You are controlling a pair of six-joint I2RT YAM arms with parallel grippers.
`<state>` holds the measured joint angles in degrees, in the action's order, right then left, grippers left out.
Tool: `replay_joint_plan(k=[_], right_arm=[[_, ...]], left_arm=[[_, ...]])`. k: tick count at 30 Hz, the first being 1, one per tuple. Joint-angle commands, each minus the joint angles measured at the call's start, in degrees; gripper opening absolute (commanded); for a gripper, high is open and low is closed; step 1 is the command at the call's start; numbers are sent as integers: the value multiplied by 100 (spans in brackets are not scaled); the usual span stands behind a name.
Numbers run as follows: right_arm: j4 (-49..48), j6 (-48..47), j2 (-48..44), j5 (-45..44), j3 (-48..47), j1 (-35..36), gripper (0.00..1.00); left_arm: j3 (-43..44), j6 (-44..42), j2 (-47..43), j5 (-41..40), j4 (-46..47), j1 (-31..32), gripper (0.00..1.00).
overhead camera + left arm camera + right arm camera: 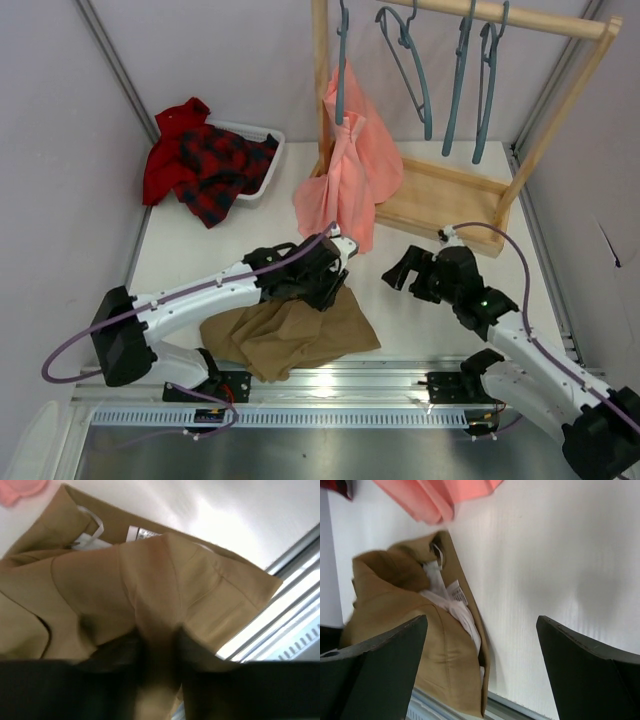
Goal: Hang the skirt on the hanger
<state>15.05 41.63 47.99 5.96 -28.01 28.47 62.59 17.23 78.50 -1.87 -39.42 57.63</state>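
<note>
The khaki skirt (290,335) lies crumpled on the table near the front edge. My left gripper (333,293) is at the skirt's upper right corner. In the left wrist view the left gripper (157,652) is shut on a raised fold of the skirt (165,575), and white labels show inside the waistband. My right gripper (405,274) hovers open and empty to the right of the skirt. In the right wrist view the right gripper (481,625) is open beside the skirt's edge (445,660). Three bare grey-blue hangers (410,60) hang on the rack's rail.
A salmon-pink garment (352,170) hangs from a fourth hanger on the wooden rack (445,200), just behind my left gripper. A white basket (262,172) with a red-and-black plaid garment (205,165) sits at the back left. A metal rail (330,385) runs along the front edge.
</note>
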Motion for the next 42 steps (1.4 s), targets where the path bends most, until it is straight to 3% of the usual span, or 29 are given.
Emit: replay_joint_plan(k=[1,2,7,14,19,22,25,27,28,30,34,37,38,42], right_arm=[[663,188,-648,-472,-380,-157,98],[831,188,-755,-551,-459,-244,99],[1894,144,-1107,-666,-1240,-815,99],[3055,-610,-905,-429,-2866,-2098,99],[3618,-972,-888,-341,-3570,-2758,99],[3663,-1043,-852,-192,-3676,-2794,99],[3576,-1060,-835,-68,-3598,-2785,99],[3444,-1078,-826,-16,-3519,-2794,99],[3287,-1095,-800,141,-3449,-2794,99],[3233,-1095,-791,195,-3413,-2785,99],[2785,-1078,-800,660,-3002,-2785,99],[2443,-1025,-887,1047,-2676,-2785,99],[2381,-999,-905,1152,-2501,-2785,99],[2248,-893,-783,1154,-2341,-2794,99]], left_arm=[[-11,183,157,-516,409,126,21],[51,236,148,-742,426,265,0],[1305,201,201,-1509,461,1056,0],[2694,122,762,-1878,1972,2033,0],[3374,105,1281,-2615,1701,2016,0],[3593,-27,1282,-2845,1273,1814,0],[3313,95,1019,-2889,928,1314,0],[3085,253,467,-2784,875,778,0],[2588,263,-214,-2758,892,307,0],[2233,141,-621,-2679,910,66,0],[1346,-308,-1441,-2021,751,-120,0],[-276,-475,-2125,-1353,900,-120,0],[-648,-275,-2224,-1534,857,-120,0],[-469,-36,-2216,-2116,172,-217,0]])
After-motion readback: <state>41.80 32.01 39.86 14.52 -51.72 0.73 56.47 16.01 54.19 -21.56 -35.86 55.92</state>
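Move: The left hand is just over a raised fold of the brown skirt, whose middle is some 7 cm back, 8 cm left and 6 cm below. From this hand the pink cloth is about 24 cm ahead and 4 cm right, the rack's wooden base roughly 21 cm ahead and 25 cm right. From the right hand, the skirt's middle is about 12 cm back, 22 cm left and 8 cm below. Left fingers pinch the skirt, lifting about 18 cm and swinging right, then left 24; right hand rises rightward. ##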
